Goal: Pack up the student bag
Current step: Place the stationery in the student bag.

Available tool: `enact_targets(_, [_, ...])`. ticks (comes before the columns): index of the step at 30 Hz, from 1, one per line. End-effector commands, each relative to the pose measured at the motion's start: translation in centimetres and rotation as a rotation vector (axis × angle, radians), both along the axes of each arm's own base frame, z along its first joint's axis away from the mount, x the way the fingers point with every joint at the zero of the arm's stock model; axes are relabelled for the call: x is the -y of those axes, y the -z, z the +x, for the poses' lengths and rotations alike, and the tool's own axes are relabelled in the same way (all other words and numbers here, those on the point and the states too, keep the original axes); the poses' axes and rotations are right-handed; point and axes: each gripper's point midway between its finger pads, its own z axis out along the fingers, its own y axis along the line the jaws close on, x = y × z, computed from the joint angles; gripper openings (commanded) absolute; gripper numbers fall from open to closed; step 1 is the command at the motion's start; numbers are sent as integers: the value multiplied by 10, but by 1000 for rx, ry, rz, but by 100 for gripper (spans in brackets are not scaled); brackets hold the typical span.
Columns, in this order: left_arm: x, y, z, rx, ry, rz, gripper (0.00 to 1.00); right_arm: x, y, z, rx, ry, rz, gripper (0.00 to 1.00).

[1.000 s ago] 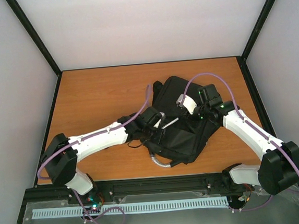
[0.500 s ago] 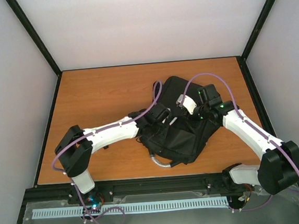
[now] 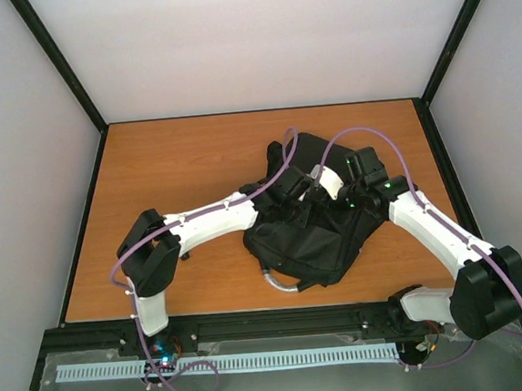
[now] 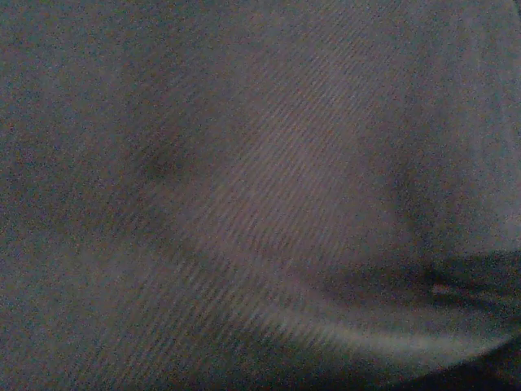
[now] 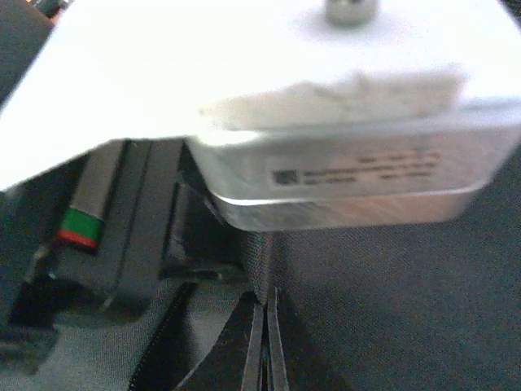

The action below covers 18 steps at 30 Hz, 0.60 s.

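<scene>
The student bag (image 3: 315, 241), a big black backpack, lies in the middle of the table. My right gripper (image 3: 321, 195) holds its upper edge; in the right wrist view this gripper (image 5: 264, 300) is shut on a raised fold of the bag's black fabric (image 5: 265, 257). My left gripper (image 3: 301, 190) reaches into the bag beside it, and its fingers are hidden. The left wrist view is filled with dark bag fabric (image 4: 260, 163) and shows no fingers. The left wrist's white housing (image 5: 326, 106) hangs just above the pinched fold.
A grey loop handle (image 3: 282, 282) sticks out at the bag's near edge. A grey stick with a green and red band (image 5: 84, 220) shows beside dark parts at the left of the right wrist view. Bare wooden table (image 3: 167, 167) surrounds the bag, inside black frame posts.
My left arm has stretched right and away from me, taking its gripper from the bag's left side into the bag. The thin pale object it carried no longer shows. The right arm has stayed still.
</scene>
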Motion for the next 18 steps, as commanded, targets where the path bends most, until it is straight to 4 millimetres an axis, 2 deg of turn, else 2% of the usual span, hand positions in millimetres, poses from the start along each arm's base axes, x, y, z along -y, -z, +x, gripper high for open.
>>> enact_targets(1, [35,-36,21,92,3,-133,1,-10,-14,-1,20,-35,54,3])
enact_targets(5, [56,-44,21,69,16,-247,1,-11,-13,-1,16,-37,54,3])
enact_targets(6, [62,-45,19,56,35,-276,4,-11,-13,-1,15,-36,54,3])
enact_targets(9, [73,-47,9,9,84,-335,21,-10,-13,-1,17,-35,53,3])
enact_targets(11, [75,-51,4,-2,105,-360,29,-10,-13,-1,18,-36,52,3])
enact_targets(14, [69,-59,-4,-4,127,-379,34,-10,-13,-1,18,-36,53,3])
enact_targets(18, [64,-80,-22,-5,204,-421,41,-10,-14,0,23,-36,51,3])
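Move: The bag's opening, where the stationery goes, lies about 4 cm to the left hand's right, level fore and aft and roughly 4 cm lower. The bag edge pinched by the right hand is some 7 cm to its right and 4 cm higher, and the bag handle is about 17 cm back, 6 cm left and 9 cm lower. The right hand has that edge between its fingertips, with the opening about 3 cm to its left and 8 cm below. Already in among the bag's folds, the left hand works some 3.5 cm farther right towards the edge held up by the right hand, keeping nearly level, its fingertips swinging about 10 degrees more to the right while the nearly shut fingers spread to around two fifths open. The right hand keeps its closed pinch on the bag edge and is nudged about 1 cm to the right as the left gripper crowds up to it. ##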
